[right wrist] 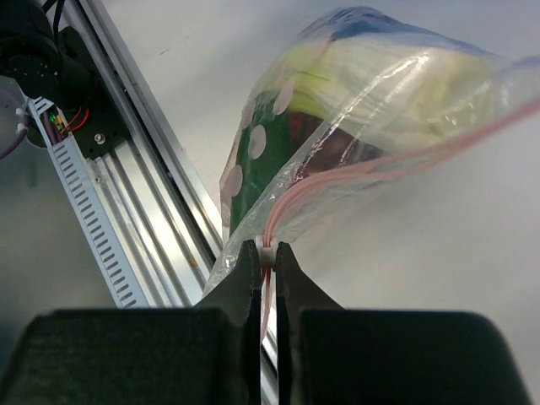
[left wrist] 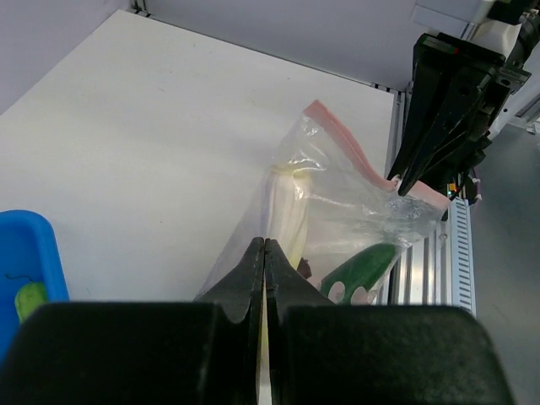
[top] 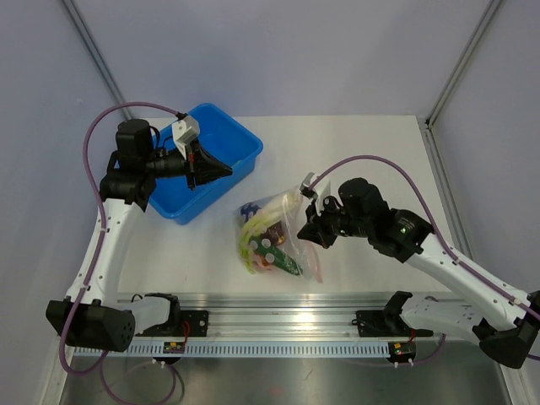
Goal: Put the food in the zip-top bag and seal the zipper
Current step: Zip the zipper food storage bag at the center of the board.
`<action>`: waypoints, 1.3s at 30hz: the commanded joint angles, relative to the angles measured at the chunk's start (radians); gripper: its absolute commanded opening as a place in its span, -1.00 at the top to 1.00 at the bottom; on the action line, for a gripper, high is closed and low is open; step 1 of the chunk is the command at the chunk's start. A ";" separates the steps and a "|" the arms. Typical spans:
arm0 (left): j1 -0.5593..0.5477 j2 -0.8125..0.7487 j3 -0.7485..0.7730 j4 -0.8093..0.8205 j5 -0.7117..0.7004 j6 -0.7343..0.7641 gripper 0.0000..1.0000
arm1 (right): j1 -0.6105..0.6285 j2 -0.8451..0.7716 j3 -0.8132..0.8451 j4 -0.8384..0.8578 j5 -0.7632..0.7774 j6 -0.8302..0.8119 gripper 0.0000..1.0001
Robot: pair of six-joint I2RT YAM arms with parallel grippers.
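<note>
The zip-top bag [top: 283,221] hangs from my right gripper over the white table in front of the blue bin, crinkled and holding the food: a pale stalk [right wrist: 380,84], a green cucumber piece [left wrist: 363,266] and dark round pieces. My right gripper [right wrist: 267,251] is shut on the small white slider of the pink zipper [right wrist: 405,160], at the bag's near right edge, and holds that edge high. In the top view the right gripper [top: 304,230] meets the bag's right side. My left gripper [top: 226,171] hangs shut and empty over the bin's near corner, apart from the bag.
The blue bin [top: 236,139] stands at the back left with a small green item [left wrist: 29,295] inside. A metal rail [top: 278,304] runs along the near table edge, close to the bag's lower end. Bare white table lies behind and right of the bag.
</note>
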 commanded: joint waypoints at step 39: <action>-0.087 0.030 0.151 -0.049 0.114 0.147 -0.46 | 0.003 0.230 0.525 -0.188 -0.177 -0.365 1.00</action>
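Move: My right hand already grips the bag's zipper near one end. Its free zipper corner is about 18 cm to the right of my left fingertips, level front-to-back and 7 cm lower, or some 8 cm ahead of my right fingertips. My left fingertips are about 19 cm left, 8 cm ahead and 10 cm above my right ones. The bagged food sits 9 cm left of my right hand, 3 cm ahead, 20 cm below. From my left hand, the blue bin lies 15 cm ahead, 9 cm left, 31 cm below. Keeping the zipper pinched, I dip my right hand slightly, then swing it up about 9 cm with a smaller shift left and forward, turning some 20 degrees, mostly counter-clockwise, to bring the free corner towards my left hand. My left fingers spread from shut to about three-quarters open as that hand shifts right, then eases up and back, a few centimetres in all. ##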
